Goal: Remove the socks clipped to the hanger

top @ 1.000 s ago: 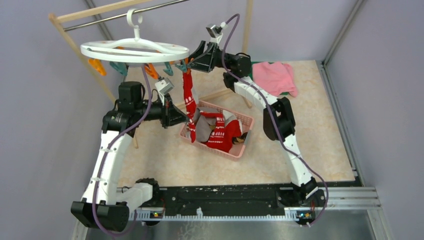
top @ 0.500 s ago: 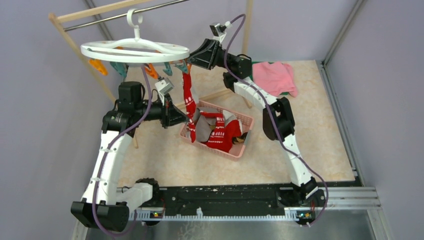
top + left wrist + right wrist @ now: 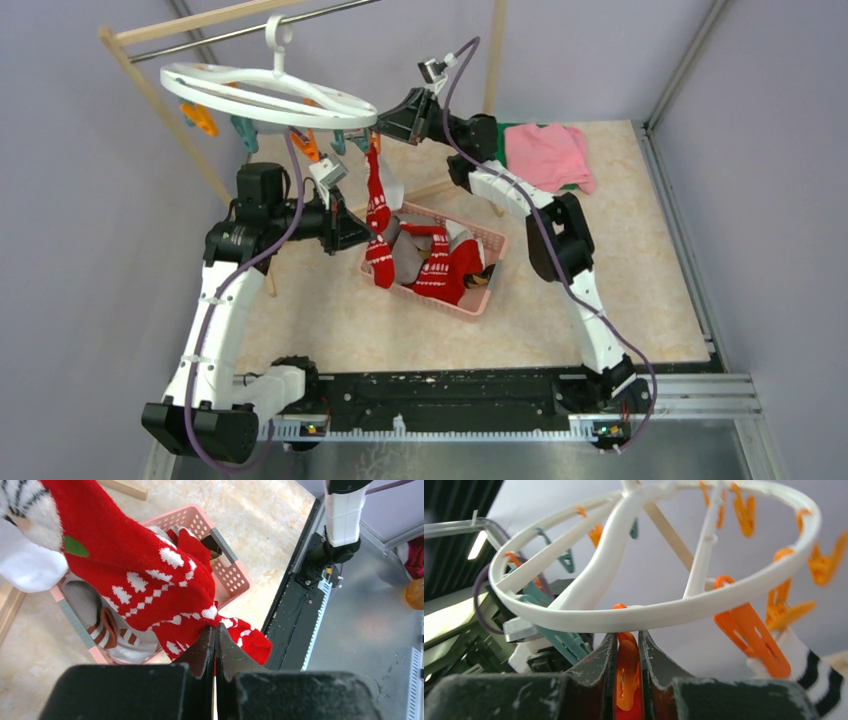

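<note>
The white hanger hangs tilted from the rack bar, its orange and teal clips dangling. A red sock with white pattern hangs from an orange clip at the ring's right side. My right gripper is shut on that clip just under the ring. My left gripper is shut on the lower part of the red sock, above the basket. A white sock with black stripes hangs from a neighbouring orange clip.
A pink basket under the hanger holds several socks, red, grey and brown-striped. A folded pink cloth lies at the back right. The wooden rack post stands at the left, with purple walls close around.
The right gripper's jaws have closed on the orange clip. The hanger ring has tilted, its right side lower, and the red sock has sagged. The left arm has stayed put.
</note>
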`<state>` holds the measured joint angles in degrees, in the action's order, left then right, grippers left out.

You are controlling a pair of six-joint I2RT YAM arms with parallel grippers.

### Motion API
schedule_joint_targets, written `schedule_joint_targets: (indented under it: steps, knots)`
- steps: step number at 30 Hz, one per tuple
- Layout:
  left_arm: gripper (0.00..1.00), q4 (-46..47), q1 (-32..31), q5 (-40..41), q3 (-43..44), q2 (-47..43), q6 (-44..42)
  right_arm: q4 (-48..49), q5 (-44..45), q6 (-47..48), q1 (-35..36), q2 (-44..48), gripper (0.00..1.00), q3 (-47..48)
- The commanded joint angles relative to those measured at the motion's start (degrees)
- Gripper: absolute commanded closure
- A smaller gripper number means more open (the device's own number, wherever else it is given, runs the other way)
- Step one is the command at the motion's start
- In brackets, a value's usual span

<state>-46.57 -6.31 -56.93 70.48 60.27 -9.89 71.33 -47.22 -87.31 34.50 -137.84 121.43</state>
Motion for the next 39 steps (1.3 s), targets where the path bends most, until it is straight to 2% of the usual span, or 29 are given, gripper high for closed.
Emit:
schedule_joint_targets:
  steps: [1, 3, 5, 7, 11, 12, 13, 14, 15, 19, 23, 28, 31, 35, 39]
  knots:
    - [1.00, 4.42, 0.33, 3.28, -1.18, -0.91, 0.68, -7.67, 0.35, 11.97, 0.60, 8.60, 1.00, -6.69]
    - [1.00, 4.55, 0.33, 4.25, -2.92, -0.82, -0.24, -15.11, 2.26, 17.92, 0.58, 11.53, 1.00, -9.96]
    - [1.00, 4.67, 0.33, 4.30, -4.16, -0.77, -1.01, -21.48, 4.69, 23.25, 0.67, 14.60, 0.91, -13.05]
    - [1.00, 4.92, 0.33, 4.03, -4.83, -0.76, -1.28, -23.09, 7.03, 26.32, 0.67, 17.28, 0.86, -16.33]
    - [1.00, 5.58, 0.33, 3.46, -4.83, -0.81, -1.19, -25.69, 8.68, 29.58, 0.75, 19.84, 0.55, -17.72]
    - [1.00, 5.65, 0.33, 3.22, -4.82, -0.81, -1.29, -25.91, 8.72, 30.03, 0.71, 20.21, 0.45, -17.79]
    - [1.00, 5.63, 0.33, 3.02, -4.83, -0.77, -1.29, -25.97, 8.74, 30.41, 0.73, 20.56, 0.27, -17.92]
    - [1.00, 5.55, 0.32, 2.78, -4.78, -0.78, -1.41, -26.12, 8.73, 30.81, 0.74, 21.30, 0.05, -18.24]
    - [1.00, 5.31, 0.33, 2.64, -4.82, -0.77, -1.86, -26.77, 8.70, 31.84, 0.70, 21.84, 0.02, -18.57]
    - [1.00, 5.71, 0.24, 2.47, -6.21, -0.98, -3.28, -33.58, 7.95, 36.72, 0.74, 24.28, 0.01, -18.93]
    - [1.00, 6.84, 0.24, 1.75, -8.27, -0.20, -5.97, -33.66, 9.67, 39.13, 0.18, 29.40, 0.01, -26.72]
    - [1.00, 4.84, 0.15, 5.12, -8.62, 2.55, -15.81, -43.82, 10.91, 44.37, -0.14, 33.75, 0.01, -34.14]
    - [1.00, 6.06, -0.08, 2.19, -8.98, 4.60, -16.58, -44.03, 13.17, 47.36, -0.42, 36.05, 0.01, -39.14]
    - [1.00, 7.69, -4.39, 3.57, -8.75, 7.40, -17.99, -47.33, 15.49, 53.75, -1.41, 35.93, 0.01, -39.20]
    - [1.00, 6.46, -6.22, 6.74, -9.94, 7.68, -23.89, -47.76, 16.39, 58.77, -1.98, 28.38, 0.01, -32.35]
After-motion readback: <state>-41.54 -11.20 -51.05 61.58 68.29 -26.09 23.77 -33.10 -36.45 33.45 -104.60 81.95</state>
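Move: Between the right fingertips sits the orange clip that holds the red sock's upper end. The sock slants down to the shut left fingers, from which the clip is about 15 cm ahead, 1 cm right and 10 cm up. The pink basket's middle lies some 8 cm ahead of the left hand, 11 cm right and 26 cm below. From the right hand, the striped white sock hangs about 8 cm farther out, 2 cm left and 9 cm lower. Keeping its pinch on the red sock, the left hand draws it down about 9 cm in two pulls, easing slightly forward towards the basket. The right hand, still squeezing the clip, nudges forward and down, then opens wide, lets go and backs off some 10 cm down and 5 cm right, its upward-pointing fingers tipping towards level and swinging clockwise. ##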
